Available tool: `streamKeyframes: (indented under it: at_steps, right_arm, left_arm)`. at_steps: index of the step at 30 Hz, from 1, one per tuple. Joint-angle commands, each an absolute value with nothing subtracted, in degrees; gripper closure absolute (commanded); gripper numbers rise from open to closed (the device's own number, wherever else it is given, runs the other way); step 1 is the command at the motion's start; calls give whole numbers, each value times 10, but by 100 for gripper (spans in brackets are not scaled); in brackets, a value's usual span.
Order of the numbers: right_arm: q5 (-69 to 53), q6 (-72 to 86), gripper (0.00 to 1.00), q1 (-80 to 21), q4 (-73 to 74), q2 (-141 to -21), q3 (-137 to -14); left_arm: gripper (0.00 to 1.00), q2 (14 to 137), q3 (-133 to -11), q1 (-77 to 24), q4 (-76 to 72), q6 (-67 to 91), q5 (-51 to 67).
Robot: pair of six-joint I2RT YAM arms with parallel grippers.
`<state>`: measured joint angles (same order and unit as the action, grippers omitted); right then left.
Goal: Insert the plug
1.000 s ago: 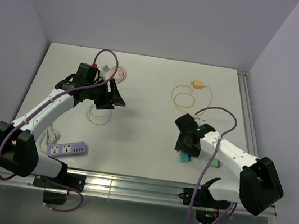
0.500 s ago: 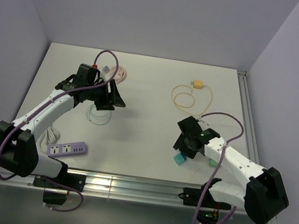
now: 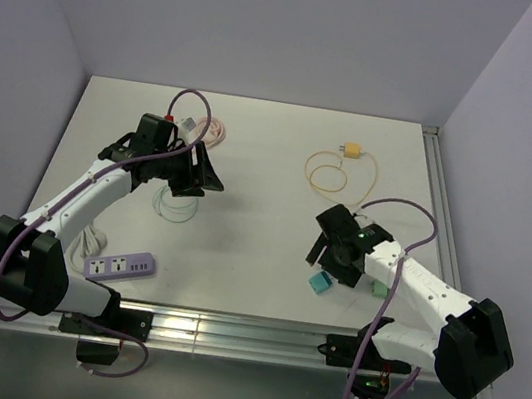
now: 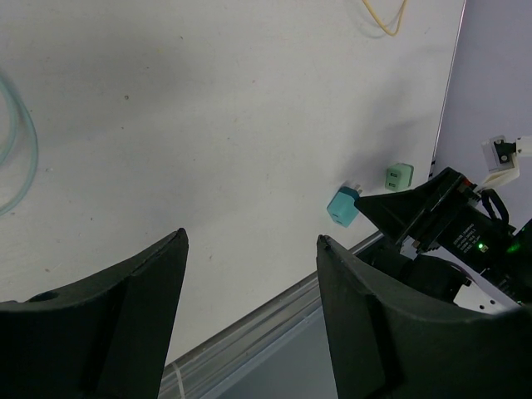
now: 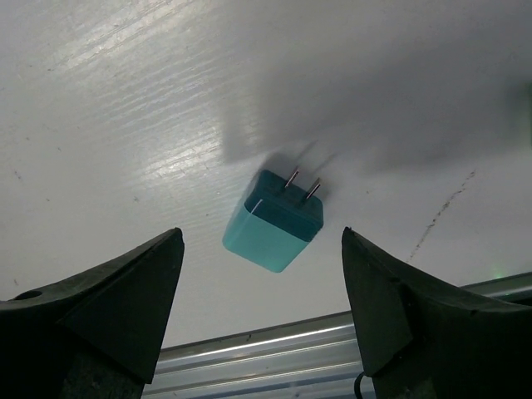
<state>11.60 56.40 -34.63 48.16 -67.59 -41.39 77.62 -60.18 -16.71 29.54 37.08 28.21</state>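
A teal cube plug [image 3: 321, 282] lies on the white table near the front edge, its two prongs pointing away from the edge. It also shows in the right wrist view [image 5: 274, 220] and the left wrist view [image 4: 342, 206]. My right gripper [image 3: 321, 257] hovers just above it, open and empty [image 5: 261, 234], with one finger on each side of the plug and not touching it. A purple power strip [image 3: 120, 266] lies at the front left. My left gripper [image 3: 211, 179] is open and empty [image 4: 251, 238] over the table's left middle.
A pale green cube plug [image 3: 380, 289] lies right of the teal one, partly under the right arm, and shows in the left wrist view [image 4: 399, 176]. A yellow plug [image 3: 352, 152] with a coiled yellow cable lies at the back right. Coiled cables [image 3: 176, 204] lie beneath the left gripper.
My right wrist has shifted a little to the right and the arm's elbow has swung right. The teal plug now lies slightly further left. The left arm has not moved.
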Motion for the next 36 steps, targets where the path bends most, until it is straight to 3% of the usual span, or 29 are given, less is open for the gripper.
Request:
streamKeyframes:
  at_steps: [1, 8, 25, 31, 32, 33, 34, 36]
  right_arm:
    - [139, 611, 16, -350, 495, -680, -429]
    - [124, 660, 16, -350, 483, -720, -410]
    - [109, 712, 32, -350, 388, -716, -338]
    - [98, 696, 66, -351, 349, -716, -329]
    - [94, 689, 85, -350, 338, -709, -328]
    - [90, 686, 94, -350, 323, -705, -328]
    - [87, 677, 100, -350, 313, -694, -326]
    - [83, 660, 100, -351, 281, -678, -323]
  left_arm:
    - [32, 770, -600, -167, 276, 363, 287]
    - [32, 770, -599, -167, 275, 363, 289]
    - [33, 773, -590, -167, 266, 369, 309]
    - [29, 759, -587, -167, 258, 367, 299]
    - [29, 757, -584, -167, 256, 368, 299]
    - [28, 752, -583, -167, 251, 369, 298]
    - [27, 747, -580, -167, 249, 370, 291]
    - [27, 738, -578, -167, 247, 369, 280]
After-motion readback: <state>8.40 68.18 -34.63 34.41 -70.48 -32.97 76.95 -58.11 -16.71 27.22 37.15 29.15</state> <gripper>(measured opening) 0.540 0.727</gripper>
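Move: The teal plug lies on the table about 4 cm below the right hand, some 2 cm back and roughly 1 cm left, between the open fingers' lines. The green adapter sits about 14 cm to the right of the plug, and the yellow cord's loop some 27 cm ahead of the plug. From the left hand, the plug is about 28 cm right, 14 cm back and 16 cm below. Right hand sinks about 4 cm, turning some 10 degrees clockwise, pinches the teal plug and drags it forward-left. ##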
